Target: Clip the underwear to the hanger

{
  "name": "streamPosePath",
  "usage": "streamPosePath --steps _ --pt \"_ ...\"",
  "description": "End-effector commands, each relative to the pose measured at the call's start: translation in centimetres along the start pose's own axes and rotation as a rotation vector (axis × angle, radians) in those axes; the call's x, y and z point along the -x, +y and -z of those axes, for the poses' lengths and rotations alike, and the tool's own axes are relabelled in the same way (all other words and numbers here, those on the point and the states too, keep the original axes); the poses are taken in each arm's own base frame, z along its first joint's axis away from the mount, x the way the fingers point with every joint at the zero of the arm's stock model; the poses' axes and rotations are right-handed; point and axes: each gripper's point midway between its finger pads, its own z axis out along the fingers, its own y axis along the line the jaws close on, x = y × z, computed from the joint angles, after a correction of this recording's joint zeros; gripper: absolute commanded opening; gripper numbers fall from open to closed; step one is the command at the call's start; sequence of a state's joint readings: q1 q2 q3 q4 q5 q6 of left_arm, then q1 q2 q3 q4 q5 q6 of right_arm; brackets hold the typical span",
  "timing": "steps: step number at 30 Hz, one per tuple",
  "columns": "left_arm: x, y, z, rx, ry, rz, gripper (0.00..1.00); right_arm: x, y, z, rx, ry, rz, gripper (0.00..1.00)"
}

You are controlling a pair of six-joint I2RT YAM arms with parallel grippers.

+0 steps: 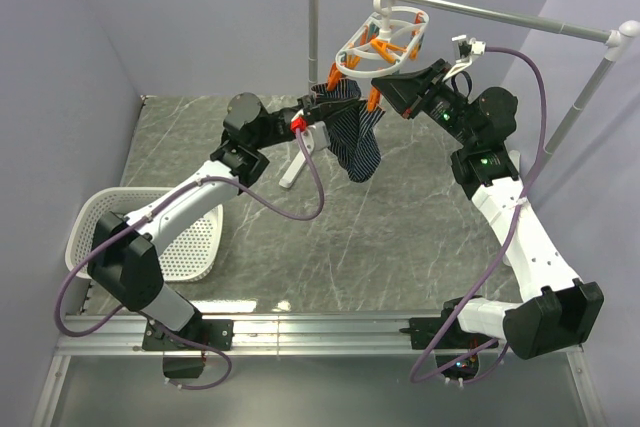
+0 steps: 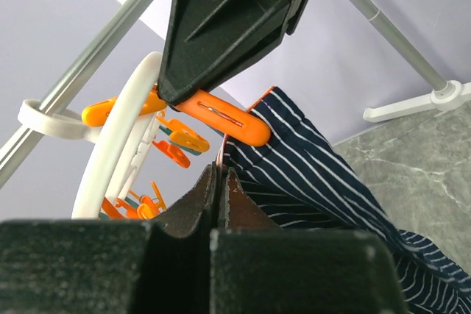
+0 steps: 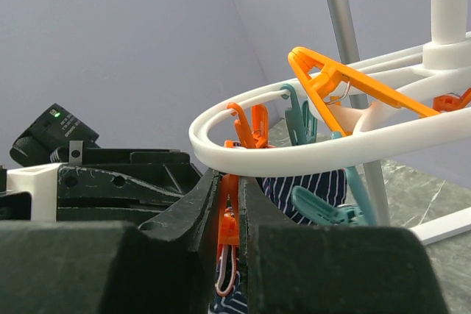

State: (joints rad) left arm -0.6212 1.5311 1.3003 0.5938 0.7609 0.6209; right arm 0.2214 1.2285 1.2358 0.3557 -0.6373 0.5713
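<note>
The white oval hanger hangs by its hook from the rail, with orange and teal pegs dangling under its rings. The navy striped underwear droops just below it. My left gripper is shut on the underwear's orange-trimmed top edge, the cloth pinched between its fingertips. My right gripper is shut on an orange peg under the hanger's ring. In the left wrist view that peg touches the underwear's edge; whether it bites the cloth I cannot tell.
A grey metal rail stand spans the back right, its foot on the marbled tabletop. A white mesh basket sits at the left edge beside the left arm.
</note>
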Motion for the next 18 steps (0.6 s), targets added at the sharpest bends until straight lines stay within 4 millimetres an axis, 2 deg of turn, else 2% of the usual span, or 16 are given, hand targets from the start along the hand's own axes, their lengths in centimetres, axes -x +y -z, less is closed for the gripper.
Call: streamPosePath --steps 1,7,11,12,15,18 --pt "2.31 2.58 -0.51 0.056 -0.062 -0.041 0.0 0.52 0.21 0.08 0.015 -0.019 0.001 0.0" --pt "2.54 2.77 -0.68 0.058 -0.072 -0.025 0.0 0.53 0.26 0.05 0.017 -0.017 0.0 0.0" --pt "2.46 2.72 -0.67 0.056 -0.069 -0.025 0.0 0.6 0.43 0.06 0.021 -0.013 0.0 0.2" --pt "2.38 2.67 -0.68 0.056 -0.069 -0.025 0.0 0.61 0.31 0.02 0.016 -0.013 0.0 0.29" --pt "2.4 2.65 -0.69 0.055 -0.07 -0.025 0.0 0.66 0.39 0.08 0.014 -0.01 0.0 0.4" --pt "2.19 2.61 -0.71 0.055 -0.065 -0.023 0.0 0.56 0.29 0.07 0.011 -0.004 0.005 0.47"
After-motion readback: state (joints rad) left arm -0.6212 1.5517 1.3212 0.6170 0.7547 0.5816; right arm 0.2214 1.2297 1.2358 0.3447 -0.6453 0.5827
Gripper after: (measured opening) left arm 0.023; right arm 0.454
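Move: The orange clip I'm closing sits squeezed between my right fingers, its middle roughly 2 cm below them. The waistband edge is in its jaws, about 4 cm below and 1 cm left of that hand. The white hanger ring's middle lies some 9 cm ahead, 2 cm right and 4 cm above. My left fingers pinch the waistband beside the clip, which is about 4 cm to their right, level fore and aft and 2 cm higher. I keep my right hand in place at the hanger's near end, then open its fingers from nearly shut to almost half wide, letting the clip handles spring apart so the jaws shut on the waistband. My left hand keeps its pinch on the band and eases up and slightly forward by about half a centimetre before holding still. ##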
